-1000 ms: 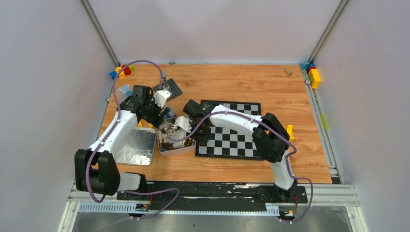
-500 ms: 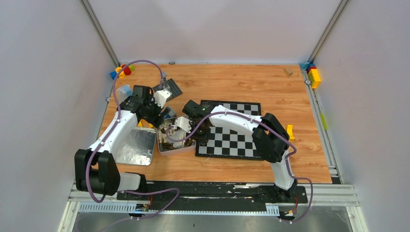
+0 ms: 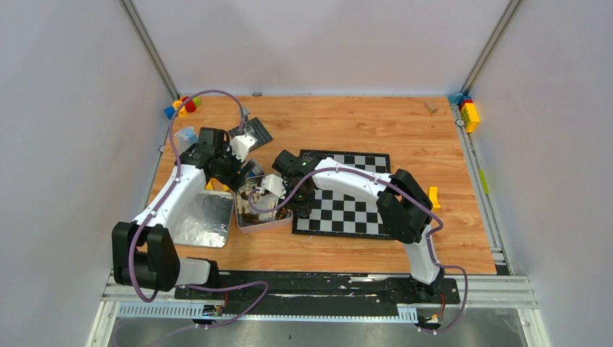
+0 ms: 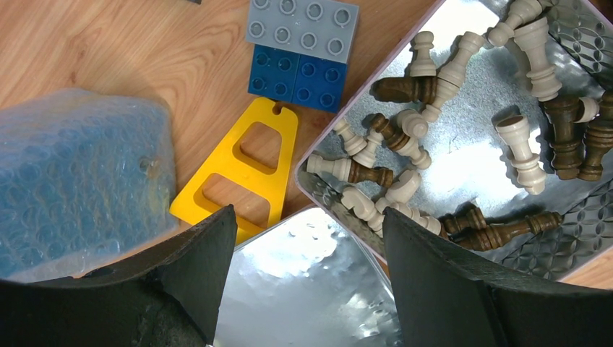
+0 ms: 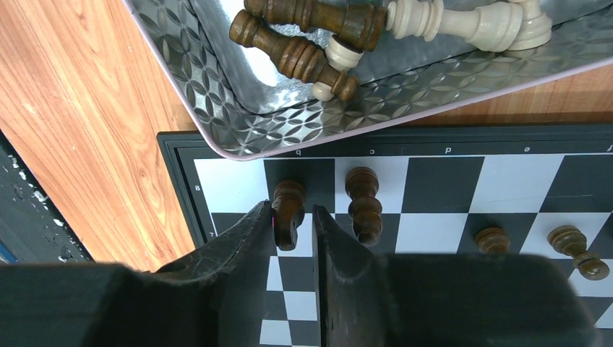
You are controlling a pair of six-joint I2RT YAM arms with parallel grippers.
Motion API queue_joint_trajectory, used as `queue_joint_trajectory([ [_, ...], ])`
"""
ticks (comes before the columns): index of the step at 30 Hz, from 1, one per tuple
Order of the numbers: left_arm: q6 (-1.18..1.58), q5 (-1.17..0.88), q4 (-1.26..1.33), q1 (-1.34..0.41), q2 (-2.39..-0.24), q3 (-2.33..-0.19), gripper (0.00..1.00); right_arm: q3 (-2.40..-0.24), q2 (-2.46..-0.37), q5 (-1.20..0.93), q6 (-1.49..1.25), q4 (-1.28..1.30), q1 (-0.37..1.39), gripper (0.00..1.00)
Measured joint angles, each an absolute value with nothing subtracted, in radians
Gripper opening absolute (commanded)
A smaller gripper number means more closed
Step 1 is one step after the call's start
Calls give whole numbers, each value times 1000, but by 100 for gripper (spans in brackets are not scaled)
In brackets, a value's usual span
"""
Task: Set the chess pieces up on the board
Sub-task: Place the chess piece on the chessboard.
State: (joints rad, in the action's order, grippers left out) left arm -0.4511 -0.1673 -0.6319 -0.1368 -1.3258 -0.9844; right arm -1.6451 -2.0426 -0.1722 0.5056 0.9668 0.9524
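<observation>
The board (image 5: 506, 181) lies under my right gripper (image 5: 293, 217), whose jaws stand slightly apart around an upright dark brown chess piece (image 5: 288, 206) near the board's corner. The piece leans on the left finger, with a gap to the right finger. Another dark piece (image 5: 363, 202) stands beside it, and two dark pawns (image 5: 491, 238) stand further right. The metal tin (image 4: 463, 152) holds several cream and brown chess pieces (image 4: 405, 137) lying loose. My left gripper (image 4: 307, 217) hangs open over the tin's corner with nothing between its fingers. From above, the board (image 3: 347, 217) lies right of the tin (image 3: 253, 220).
A shiny lid (image 4: 311, 282) lies under the left fingers. Beside it are a yellow plastic part (image 4: 246, 170), blue (image 4: 296, 72) and grey (image 4: 302, 29) bricks, and a bubble-wrap bag (image 4: 79, 166). Coloured bricks sit at the far corners (image 3: 184, 106) (image 3: 468, 112). A yellow brick (image 3: 434, 196) is right of the board.
The right jaws have parted a little from the dark piece standing on the board. Neither arm has visibly shifted, and the left gripper stays open.
</observation>
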Motion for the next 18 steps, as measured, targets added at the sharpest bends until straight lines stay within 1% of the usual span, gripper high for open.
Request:
queue_joint_trajectory([
  [4,-451,-168,-632,-137,-1327,-984,81,-1645,-2043,-171,502,966,952,35],
  [12,-451,-171,-632,-137,-1330,-984,82,-1645,-2042,-174,484,957,952,52],
  [18,-451,-178,-632,-136,-1330,-984,83,-1645,-2014,-198,452,941,940,54],
])
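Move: My right hand is right at the dark knight on its corner-side square: the knight's middle is straight below the hand point, about 1 cm down, its head still between my fingers. The dark bishop stands some 3 cm ahead of it, level to the side. A dark pawn is about 9 cm ahead and 3 cm right; the box of pieces is centred 12 cm left and 4 cm ahead. From my left hand the knight lies roughly 23 cm right, 10 cm back and 8 cm lower. I spread the fingers of my right hand further, from about a quarter to just over half open, one backing away behind the knight and the other going forward towards the bishop. The hand stays in place while they part, then begins straight up off the knight, about 1 cm, easing slightly left, with only a slight turn of the wrist. ##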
